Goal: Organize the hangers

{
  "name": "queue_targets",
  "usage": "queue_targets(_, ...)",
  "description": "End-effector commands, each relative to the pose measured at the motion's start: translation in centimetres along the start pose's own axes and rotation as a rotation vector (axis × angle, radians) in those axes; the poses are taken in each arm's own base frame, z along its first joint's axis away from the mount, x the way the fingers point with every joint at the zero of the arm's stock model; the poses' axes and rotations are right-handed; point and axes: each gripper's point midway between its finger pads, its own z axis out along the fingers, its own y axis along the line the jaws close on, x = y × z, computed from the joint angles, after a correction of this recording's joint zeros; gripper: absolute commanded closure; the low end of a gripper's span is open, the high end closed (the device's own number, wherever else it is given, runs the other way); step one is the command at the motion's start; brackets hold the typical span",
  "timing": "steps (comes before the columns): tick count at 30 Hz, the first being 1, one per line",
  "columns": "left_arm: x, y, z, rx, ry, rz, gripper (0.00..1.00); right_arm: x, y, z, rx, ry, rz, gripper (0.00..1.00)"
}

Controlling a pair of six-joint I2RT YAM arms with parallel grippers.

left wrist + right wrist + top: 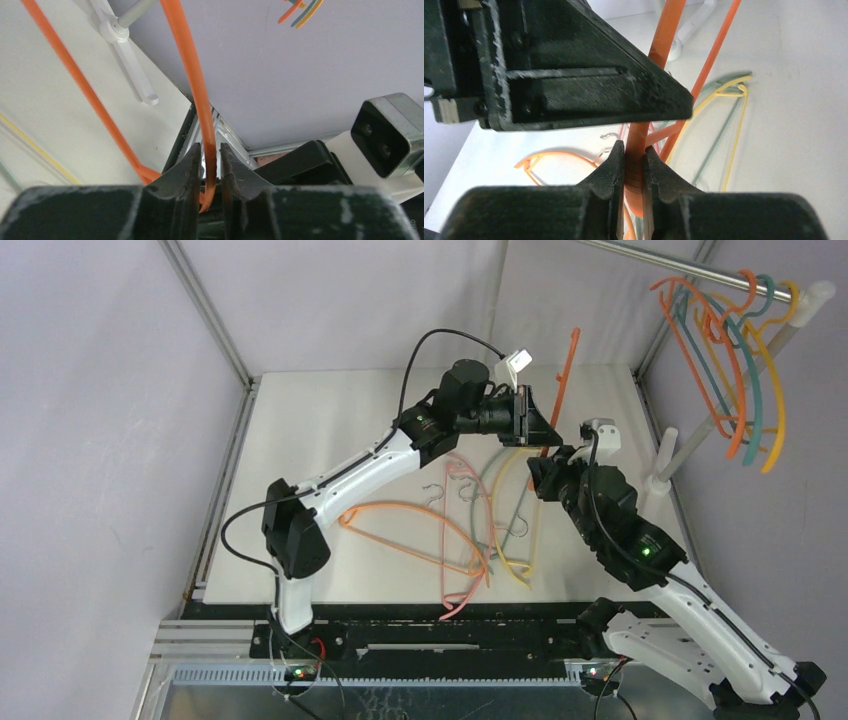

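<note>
An orange hanger [566, 390] stands upright in the air between both grippers over the back of the table. My left gripper [210, 152] straddles its thin curved end [192, 75], jaws slightly apart with a small gap beside the plastic. My right gripper [634, 150] is shut on the same orange hanger [669, 30], just below the left gripper's black finger [574, 85]. In the top view the left gripper [540, 430] sits right above the right gripper [548, 468]. Several hangers [735, 350] hang on the rack. An orange [400, 515], a pink [447, 540] and a yellow hanger [505, 540] lie tangled on the table.
The steel rack pole [680, 265] crosses the top right corner, carried by a white post [690, 440] at the table's right edge. Grey walls close in the table [300, 420] on the left, back and right. Black cables trail from both arms.
</note>
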Motion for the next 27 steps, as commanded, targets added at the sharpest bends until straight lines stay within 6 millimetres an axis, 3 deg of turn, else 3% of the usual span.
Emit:
queue_targets(1, -4.0, -6.3, -3.5, 0.127, -0.110, 0.153, 0.66, -0.7, -1.6, -1.0, 0.046, -0.030, -0.054, 0.94)
queue_targets(3, -3.8, -6.9, -4.4, 0.146, -0.110, 0.185, 0.30, -0.9, -2.0, -1.3, 0.052, -0.036, -0.054, 0.95)
queue_targets(5, -3.8, -7.6, -5.6, 0.155, -0.121, 0.216, 0.08, -1.3, -2.5, -1.5, 0.069, -0.049, -0.062, 0.95)
queue_targets(6, -3.9, -7.9, -6.3, 0.160, -0.134, 0.229, 0.01, -1.6, -2.8, -1.6, 0.076, -0.056, -0.067, 0.95)
queue_targets(11, -4.2, -8.6, -9.9, 0.148, -0.184, 0.270, 0.01, -4.0, -3.4, -1.8, 0.076, -0.104, -0.081, 0.94)
queue_targets(16, -1.8, -3.5, -11.2, -0.010, -0.154, 0.264, 0.01, -9.1, -3.2, -1.4, 0.061, -0.193, -0.086, 0.94)
queue_targets(21, 1.0, 0.1, -12.0, -0.086, -0.138, 0.233, 0.01, -13.4, -1.7, -0.3, -0.001, -0.252, -0.083, 0.94)
queue_targets(24, 2.2, 1.8, -12.1, -0.121, -0.123, 0.219, 0.01, -15.0, -0.6, 0.1, -0.045, -0.272, -0.082, 0.94)
queue_targets(27, 3.0, 3.0, -12.2, -0.142, -0.111, 0.215, 0.01, -15.1, -0.1, 0.6, -0.071, -0.267, -0.089, 0.94)
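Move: The orange hanger is pinched in both hands. The rail's free stretch beside the hung hangers, where the right hand is taking it, lies about 12 cm ahead, 17 to the right and 22 up; the hung hangers are roughly 8 ahead, 22 right and 10 up. The yellow hanger lies some 28 cm beneath this hand, 2 ahead and level sideways. From the left hand, the pink hanger on the table is about 12 cm left, 3 back and 34 down. The orange hanger passes wholly to the right hand: the left fingers open wide and come free, and that hand draws back left about 12 cm, rising at first, then sinking over the pink hanger. Still pinching the hanger, the right hand carries it some 6 cm to the right, then up about 10 cm and forward towards the rail, fingertips tilting up slightly. ##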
